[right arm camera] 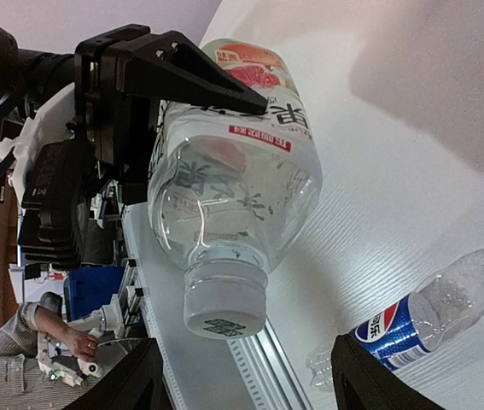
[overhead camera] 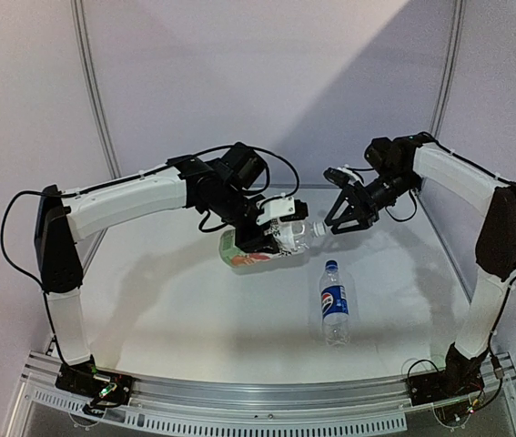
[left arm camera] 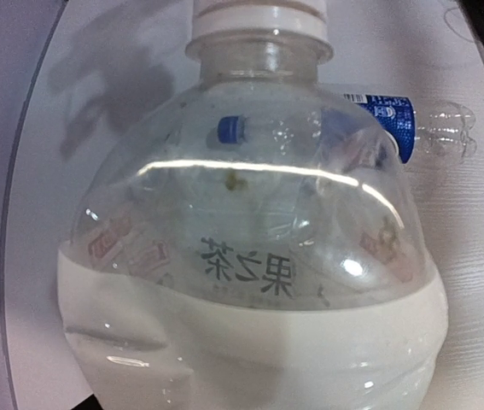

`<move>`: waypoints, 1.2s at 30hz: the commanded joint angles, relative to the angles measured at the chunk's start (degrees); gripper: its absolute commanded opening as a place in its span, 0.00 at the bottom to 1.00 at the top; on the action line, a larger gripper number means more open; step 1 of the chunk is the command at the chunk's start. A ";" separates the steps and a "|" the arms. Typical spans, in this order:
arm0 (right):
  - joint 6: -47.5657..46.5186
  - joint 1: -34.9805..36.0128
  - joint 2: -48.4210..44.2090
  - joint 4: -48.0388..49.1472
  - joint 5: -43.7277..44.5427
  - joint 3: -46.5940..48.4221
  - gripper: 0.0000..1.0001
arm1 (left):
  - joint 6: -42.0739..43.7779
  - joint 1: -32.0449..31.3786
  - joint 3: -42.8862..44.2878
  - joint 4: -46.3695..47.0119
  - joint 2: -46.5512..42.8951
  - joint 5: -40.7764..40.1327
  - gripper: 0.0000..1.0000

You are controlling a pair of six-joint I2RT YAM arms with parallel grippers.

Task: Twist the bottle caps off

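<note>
My left gripper [overhead camera: 265, 238] is shut on the wide bottle [overhead camera: 250, 251] with the green-white-orange label and holds it off the table, lying sideways. Its white cap [overhead camera: 315, 229] points right toward my right gripper [overhead camera: 339, 217]. In the right wrist view the white cap [right arm camera: 224, 309] sits just ahead of the open right gripper [right arm camera: 248, 346], between its two fingertips [right arm camera: 143, 376] and touching neither. The left fingers [right arm camera: 182, 73] clamp the bottle's body [right arm camera: 233, 184]. The slim Pepsi bottle [overhead camera: 334, 305] lies on the table with its blue cap [overhead camera: 331, 265] pointing away. The wide bottle [left arm camera: 250, 256] fills the left wrist view and hides the left jaws.
A white table [overhead camera: 185, 319] carries the scene, with a metal rail [overhead camera: 267, 401] along its near edge. White walls and two slanted poles [overhead camera: 94, 100] close off the back. A person's arm [right arm camera: 20, 350] shows beyond the table's edge in the right wrist view.
</note>
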 commanded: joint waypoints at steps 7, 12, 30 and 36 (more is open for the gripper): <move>7.20 0.39 -0.73 3.51 -3.07 -1.44 0.63 | -0.65 -1.89 2.71 0.59 -0.88 -1.22 0.00; 7.68 0.45 -0.35 3.96 -2.76 -1.51 0.54 | -0.89 -1.90 3.19 0.84 -0.42 -1.46 0.00; 3.09 1.77 -0.84 1.09 -3.19 -1.49 0.27 | -1.26 -1.75 3.82 0.86 0.82 -0.82 0.00; -0.91 2.90 -0.89 -0.38 -1.14 -0.67 0.15 | -1.40 -1.31 3.78 0.95 1.01 -0.65 0.00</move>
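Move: The fruit-tea bottle's cap sits about 2 cm to the right gripper's left, level with it and between its open fingers. The bottle's body runs on behind the cap, its middle some 13 cm left, 1 cm nearer the base and 4 cm lower. The Pepsi bottle lies about 8 cm back, 1 cm right and 19 cm below. From the left hand, still gripping the tea bottle, the cap is roughly 12 cm right, 1 cm forward and 4 cm up. Close the right gripper from well open to about a third open until its pads pinch the white cap from both sides, easing the hand about 1.5 cm left onto the cap and, late on, about 1 cm back, without twisting yet. Keep the left gripper's hold on the tea bottle and bring it about 1 cm up and slightly to the right and back, presenting the cap. ##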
